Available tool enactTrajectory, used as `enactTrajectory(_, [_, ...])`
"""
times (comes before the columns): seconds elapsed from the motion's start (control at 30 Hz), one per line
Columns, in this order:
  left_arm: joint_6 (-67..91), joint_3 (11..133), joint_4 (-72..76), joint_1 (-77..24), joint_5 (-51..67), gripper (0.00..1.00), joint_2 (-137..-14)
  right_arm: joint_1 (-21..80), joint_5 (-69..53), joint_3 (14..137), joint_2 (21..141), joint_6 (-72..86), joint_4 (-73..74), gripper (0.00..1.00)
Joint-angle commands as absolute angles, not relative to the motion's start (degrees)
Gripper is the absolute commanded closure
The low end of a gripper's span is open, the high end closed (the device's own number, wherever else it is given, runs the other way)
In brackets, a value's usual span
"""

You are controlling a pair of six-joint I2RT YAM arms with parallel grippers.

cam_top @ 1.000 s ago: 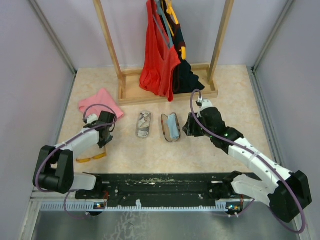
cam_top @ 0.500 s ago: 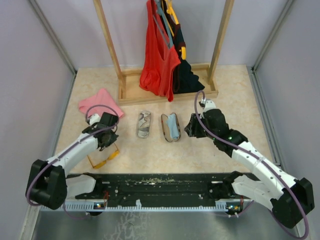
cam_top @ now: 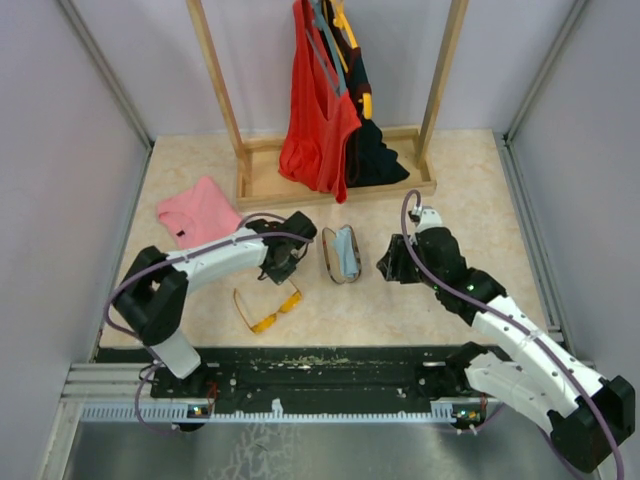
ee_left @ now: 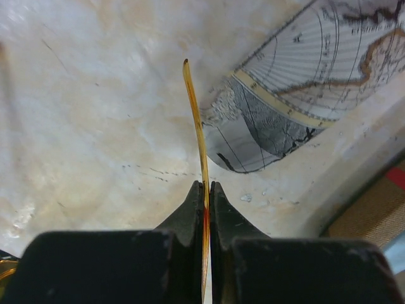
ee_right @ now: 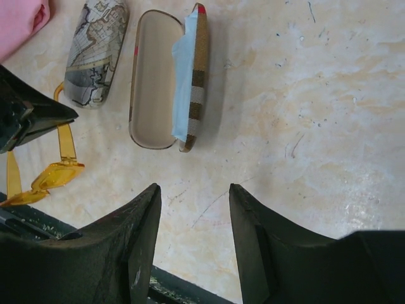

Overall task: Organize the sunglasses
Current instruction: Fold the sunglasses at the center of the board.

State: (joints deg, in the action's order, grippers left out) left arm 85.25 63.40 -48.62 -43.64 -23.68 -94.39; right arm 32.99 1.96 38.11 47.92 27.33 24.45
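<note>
The sunglasses (cam_top: 268, 310) have an amber-orange frame and are held above the table in front of the cases, one slim arm (ee_left: 197, 114) raised. My left gripper (cam_top: 279, 262) is shut on that arm (ee_left: 204, 185), right beside the map-print case (ee_left: 297, 82). The right wrist view shows the sunglasses (ee_right: 54, 177) at its left edge, under the left gripper (ee_right: 25, 120). The brown case (cam_top: 342, 254) lies open with a light blue cloth (ee_right: 183, 76) inside. My right gripper (cam_top: 390, 262) hovers open just right of that case (ee_right: 155, 82), with nothing between its fingers (ee_right: 194, 190).
A pink cloth (cam_top: 198, 210) lies at the back left. A wooden rack (cam_top: 335, 187) with hanging red and dark clothes (cam_top: 318, 110) stands at the back. The map-print case (ee_right: 95, 50) lies left of the open case. A black rail (cam_top: 320, 365) runs along the near edge.
My left gripper shut on the sunglasses' arm and swung right from the table's left side to the map-print case, taking the sunglasses along. The right gripper drifted slightly right.
</note>
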Motion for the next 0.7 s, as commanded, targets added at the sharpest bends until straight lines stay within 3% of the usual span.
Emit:
enactTrajectory(0.0, [91.19,66.36,-50.49,-45.56,-23.02,1.00,-98.32,33.53,3.83,37.58,45.36,28.32,25.23,0.52])
enactTrajectory(0.27, [89.13,63.88,-42.91,-45.70,-21.71,0.97,-99.17,33.49,4.44,37.35,44.57,28.48,26.45,0.52])
enactTrajectory(0.5, [87.11,62.59,-39.57,-45.68,-23.07,0.69,-97.88,33.49,4.81,37.87,44.45,28.44,27.16,0.52])
enactTrajectory(0.67, [85.33,63.65,-38.86,-45.62,-23.95,0.61,-97.78,33.49,5.70,38.01,43.21,28.43,27.93,0.52])
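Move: The left hand still pinches the yellow sunglasses by one temple; their middle lies roughly 8 cm back, 5 cm left and 3 cm below it. The map-print case's middle is some 7 cm ahead, neither left nor right and 2 cm lower, and the open case with the blue cloth about 6 cm ahead, 14 cm right and 2 cm lower. From the idle right hand, the sunglasses lie about 11 cm back, 29 cm left and 13 cm below. The left hand eases about 3 cm right and 2 cm down beside the map-print case, then opens, releasing the temple. ##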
